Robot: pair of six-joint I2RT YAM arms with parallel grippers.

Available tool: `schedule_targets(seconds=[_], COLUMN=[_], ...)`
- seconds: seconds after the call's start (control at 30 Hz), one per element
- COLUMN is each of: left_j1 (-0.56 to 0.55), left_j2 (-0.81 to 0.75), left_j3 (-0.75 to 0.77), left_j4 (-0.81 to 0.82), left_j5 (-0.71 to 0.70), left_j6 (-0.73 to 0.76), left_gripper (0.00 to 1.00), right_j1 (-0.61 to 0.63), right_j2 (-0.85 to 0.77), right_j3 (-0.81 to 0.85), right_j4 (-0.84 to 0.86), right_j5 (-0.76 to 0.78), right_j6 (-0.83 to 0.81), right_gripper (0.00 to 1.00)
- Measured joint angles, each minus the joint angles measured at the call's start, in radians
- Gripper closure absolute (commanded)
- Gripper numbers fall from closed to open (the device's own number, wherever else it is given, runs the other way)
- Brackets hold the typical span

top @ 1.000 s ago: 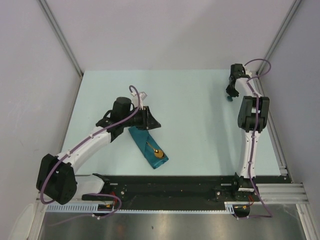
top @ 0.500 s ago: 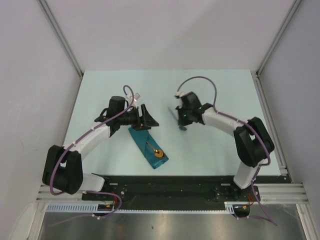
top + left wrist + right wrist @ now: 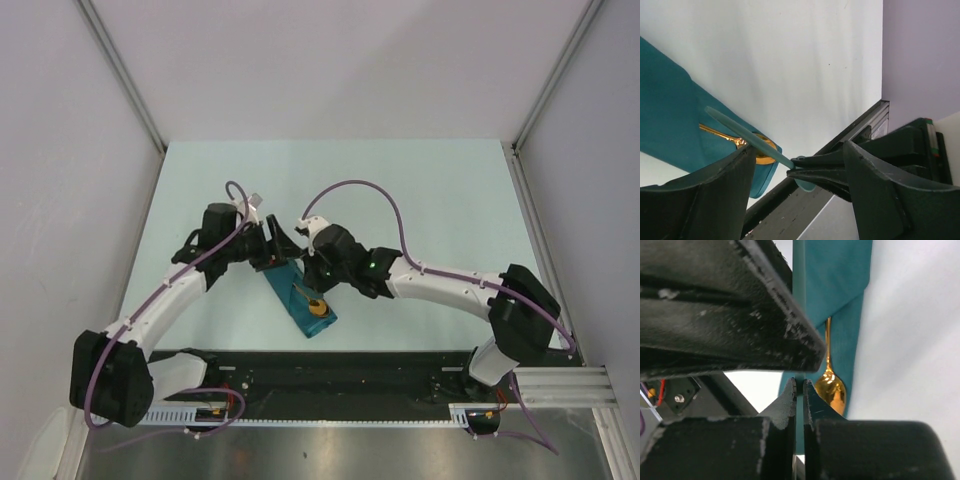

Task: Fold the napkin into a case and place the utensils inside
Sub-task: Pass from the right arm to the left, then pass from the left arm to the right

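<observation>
The napkin lies folded as a narrow teal case on the table. The gold spoon rests on it, handle tucked under a fold and bowl showing at the near end. My right gripper is shut on the teal spoon, held well above the case with its handle pointing along it. My left gripper stands open at the case's far end, one finger on either side of the teal spoon, apart from it.
The black rail with both arm bases runs along the near edge. Grey walls and metal corner posts close in the pale table on three sides. The right arm stretches across the middle from the right.
My right gripper shut on the teal spoon at the far right and carried it across to the case. My left gripper opened and drew back slightly to the left.
</observation>
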Motion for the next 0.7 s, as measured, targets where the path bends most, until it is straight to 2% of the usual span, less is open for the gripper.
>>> schedule_targets(seconds=[0.03,0.1,0.13,0.2,0.23,0.27,0.3,0.37,0.53,0.7], left_j1=[0.002,0.005,0.010,0.019,0.025,0.029,0.035,0.036,0.086,0.119], left_j2=[-0.009,-0.013,-0.013,-0.013,-0.012,-0.011,-0.011,-0.019,-0.025,-0.059], left_j3=[0.000,0.000,-0.001,-0.004,-0.005,-0.006,-0.006,-0.003,-0.024,-0.094], left_j4=[-0.008,-0.015,-0.018,-0.021,-0.020,-0.019,-0.012,0.018,0.082,0.233], left_j5=[-0.005,-0.015,-0.017,-0.016,-0.014,-0.011,0.013,0.045,0.099,0.197], left_j6=[-0.002,-0.007,-0.009,-0.013,-0.011,-0.013,-0.031,-0.031,0.003,-0.012], left_gripper=[0.40,0.56,0.68,0.78,0.98,1.00,1.00,1.00,1.00,1.00], right_j1=[0.012,0.027,0.035,0.050,0.057,0.062,0.067,0.072,0.003,-0.134], right_j2=[-0.005,-0.022,-0.034,-0.056,-0.069,-0.081,-0.095,-0.109,-0.198,-0.304], right_j3=[-0.001,-0.009,-0.013,-0.015,-0.015,-0.015,-0.015,-0.021,-0.084,-0.260], right_j4=[0.004,0.011,0.011,0.009,0.009,0.008,0.003,-0.005,0.008,0.100], right_j5=[0.014,0.035,0.048,0.068,0.077,0.081,0.084,0.086,-0.044,-0.209], right_j6=[0.011,0.031,0.040,0.051,0.055,0.058,0.060,0.072,0.133,0.245], right_gripper=[1.00,1.00,1.00,1.00,0.96,0.72,0.62,0.49,0.39,0.37])
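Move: The teal spoon, still pinched near its bowl by the right fingers, runs between the open left fingers: its middle lies about 2 cm back, 1 cm right and 2 cm below the left hand, and 3 cm ahead, 2 cm left and 2 cm above the right. From the left hand, the gold spoon lies roughly 4 cm back and 3 cm right, the folded napkin's middle 3 cm back and 1 cm right, both some 14 cm below. Left fingers pinch the teal spoon's handle; right rises about 4 cm, lets go and draws 5 cm right. ##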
